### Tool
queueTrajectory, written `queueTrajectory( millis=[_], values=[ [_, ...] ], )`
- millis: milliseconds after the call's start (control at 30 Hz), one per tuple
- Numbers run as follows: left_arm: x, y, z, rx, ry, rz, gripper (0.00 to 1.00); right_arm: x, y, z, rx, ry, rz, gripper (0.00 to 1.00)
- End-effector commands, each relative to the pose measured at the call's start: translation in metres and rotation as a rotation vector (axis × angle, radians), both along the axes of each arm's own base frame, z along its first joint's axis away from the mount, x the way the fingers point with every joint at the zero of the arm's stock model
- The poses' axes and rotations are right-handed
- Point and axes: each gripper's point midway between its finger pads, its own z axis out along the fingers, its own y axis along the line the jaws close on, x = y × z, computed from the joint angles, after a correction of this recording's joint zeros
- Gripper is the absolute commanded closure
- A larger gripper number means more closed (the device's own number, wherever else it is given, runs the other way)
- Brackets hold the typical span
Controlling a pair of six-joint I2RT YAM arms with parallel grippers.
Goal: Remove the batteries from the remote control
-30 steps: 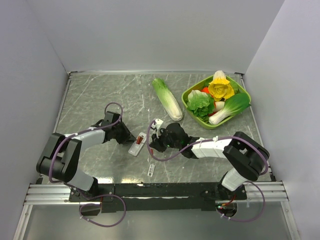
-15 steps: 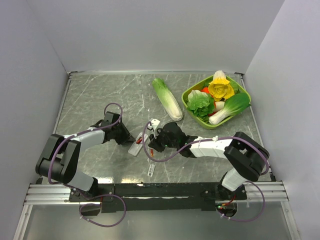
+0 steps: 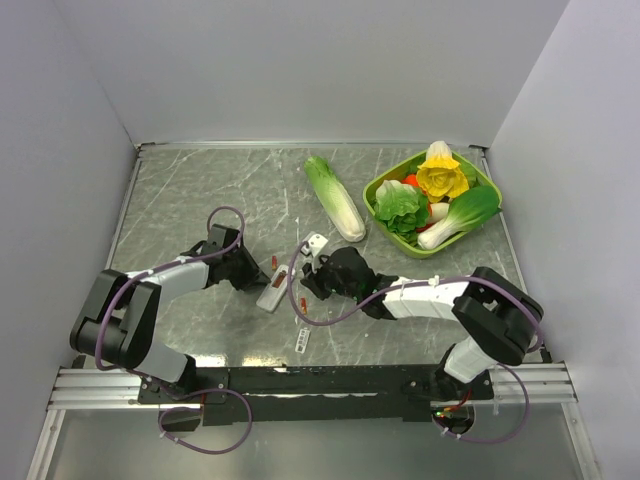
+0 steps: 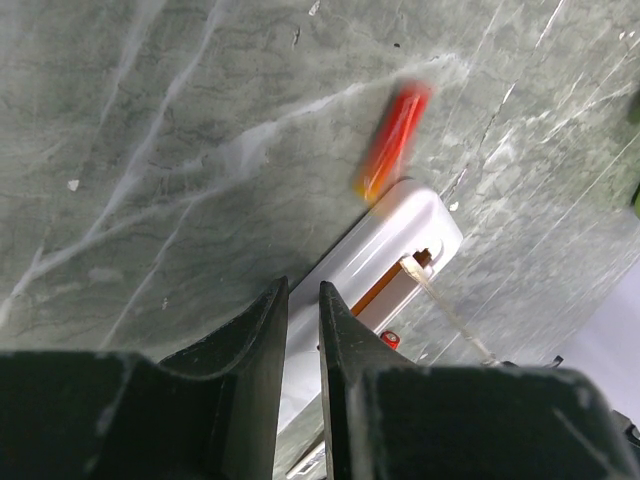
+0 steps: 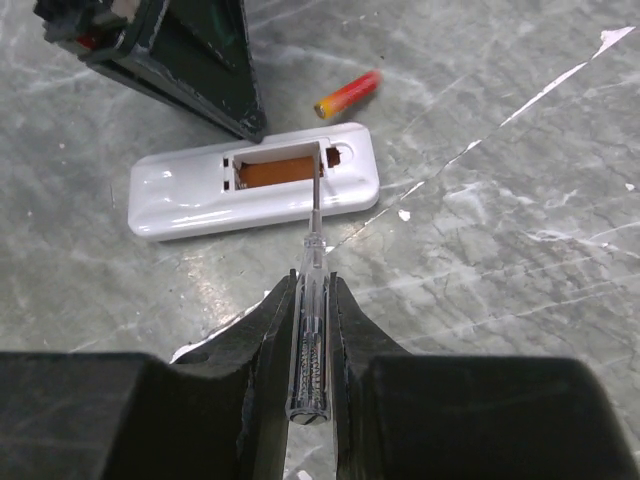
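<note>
The white remote control lies back-up with its recess open. An orange-brown floor shows in that empty recess. One red battery lies loose on the table just beyond the remote, blurred in the left wrist view. A small red end shows on the near side. My right gripper is shut on a clear-handled screwdriver whose tip sits at the recess edge. My left gripper has its jaws nearly together, pressed against the remote's far edge.
A small flat white cover piece lies near the front edge. A pale-green cabbage lies at the back middle. A green bowl of toy vegetables stands at the back right.
A red battery has come out of the remote and rolled to the far side of it. The right gripper with the screwdriver shifted slightly. The left gripper stayed on the remote.
</note>
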Motion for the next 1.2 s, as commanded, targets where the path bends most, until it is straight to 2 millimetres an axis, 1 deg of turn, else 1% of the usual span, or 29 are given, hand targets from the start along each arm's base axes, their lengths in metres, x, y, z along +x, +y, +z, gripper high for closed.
queueTrajectory(
  millis=[0,167,233,267,300,333,367,400,433,467,500,533,567,600,667,700,733,767,800,833,867,933,1000,1067,1100,1133,1167],
  values=[
    [-0.033,0.012,-0.022,0.076,0.116,-0.014,0.76,0.015,0.004,0.034,0.096,-0.075,-0.057,1.0],
    [-0.032,0.014,-0.02,0.092,0.117,-0.008,0.77,0.014,0.005,0.031,0.105,-0.06,-0.058,1.0],
    [-0.025,0.017,-0.014,0.111,0.096,0.005,0.77,0.013,0.004,0.033,0.11,-0.055,-0.061,1.0],
    [-0.026,0.02,-0.012,0.133,0.101,0.006,0.77,0.012,0.003,0.034,0.113,-0.055,-0.061,1.0],
    [-0.013,0.023,-0.001,0.152,0.059,0.022,0.77,0.012,0.002,0.036,0.116,-0.055,-0.069,1.0],
    [-0.008,0.025,0.005,0.167,0.047,0.033,0.77,0.011,0.0,0.041,0.128,-0.05,-0.078,1.0],
    [-0.003,0.028,0.011,0.178,0.034,0.042,0.77,0.011,-0.004,0.039,0.114,-0.036,-0.09,1.0],
    [0.007,0.028,0.024,0.182,0.004,0.047,0.77,0.01,-0.005,0.038,0.105,-0.028,-0.096,1.0],
    [0.013,0.029,0.034,0.184,-0.027,0.052,0.76,0.012,-0.009,0.044,0.11,-0.028,-0.124,1.0],
    [0.017,0.028,0.042,0.184,-0.051,0.052,0.76,0.01,-0.014,0.037,0.083,-0.002,-0.141,1.0],
    [0.025,0.028,0.058,0.18,-0.101,0.049,0.74,0.009,-0.018,0.037,0.074,0.004,-0.158,1.0],
    [0.027,0.027,0.064,0.18,-0.124,0.044,0.73,0.011,-0.026,0.041,0.081,0.002,-0.203,1.0],
    [0.029,0.029,0.07,0.19,-0.145,0.037,0.7,0.008,-0.034,0.036,0.054,0.022,-0.226,1.0],
    [0.032,0.029,0.078,0.192,-0.167,0.036,0.68,0.007,-0.04,0.035,0.042,0.027,-0.247,1.0],
    [0.03,0.031,0.08,0.207,-0.167,0.023,0.64,0.01,-0.056,0.036,0.021,0.025,-0.319,1.0],
    [0.03,0.031,0.082,0.208,-0.17,0.017,0.63,0.007,-0.066,0.028,-0.023,0.04,-0.343,1.0],
    [0.028,0.031,0.082,0.207,-0.168,0.008,0.62,0.005,-0.07,0.03,-0.025,0.048,-0.365,1.0],
    [0.027,0.03,0.083,0.207,-0.175,-0.007,0.59,0.006,-0.078,0.028,-0.046,0.044,-0.397,1.0],
    [0.026,0.028,0.088,0.19,-0.194,-0.02,0.58,0.001,-0.087,0.02,-0.085,0.064,-0.409,1.0],
    [0.024,0.027,0.091,0.184,-0.201,-0.029,0.55,0.0,-0.091,0.021,-0.082,0.073,-0.427,1.0],
    [0.022,0.027,0.094,0.18,-0.206,-0.032,0.51,-0.002,-0.095,0.018,-0.089,0.083,-0.442,1.0],
    [0.02,0.028,0.104,0.175,-0.235,-0.028,0.46,-0.011,-0.106,0.008,-0.109,0.115,-0.467,1.0],
    [0.017,0.032,0.111,0.182,-0.253,-0.019,0.38,-0.015,-0.115,0.003,-0.114,0.13,-0.499,1.0],
    [0.013,0.038,0.112,0.207,-0.243,-0.002,0.18,-0.019,-0.121,-0.003,-0.118,0.156,-0.524,0.99],
    [0.012,0.039,0.114,0.206,-0.252,-0.001,0.11,-0.023,-0.123,-0.007,-0.119,0.176,-0.528,0.97],
    [0.012,0.038,0.116,0.198,-0.261,-0.007,0.01,-0.025,-0.123,-0.01,-0.119,0.187,-0.524,0.96],
    [0.009,0.037,0.114,0.193,-0.262,-0.013,0.01,-0.028,-0.123,-0.012,-0.118,0.196,-0.52,0.96]
  ],
)
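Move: Just beside the left fingertips lies the remote control, its middle about 3 cm right of that hand, level fore and aft, and 2 cm below. The freed battery is some 6 cm ahead and 2 cm right of that hand, the other battery 10 cm right and 4 cm back. The right hand holds the screwdriver; the remote's middle lies about 8 cm left, 2 cm ahead and 5 cm below it. Backing off the remote from both sides: the left hand slips about 2 cm left off its long edge, then climbs some 11 cm, tilting its fingers outward and spreading them wide late on. The right hand, still gripping the screwdriver, lifts its tip out of the battery slot, swings about 11 cm right while turning some 25 degrees clockwise, and dips at the end. ##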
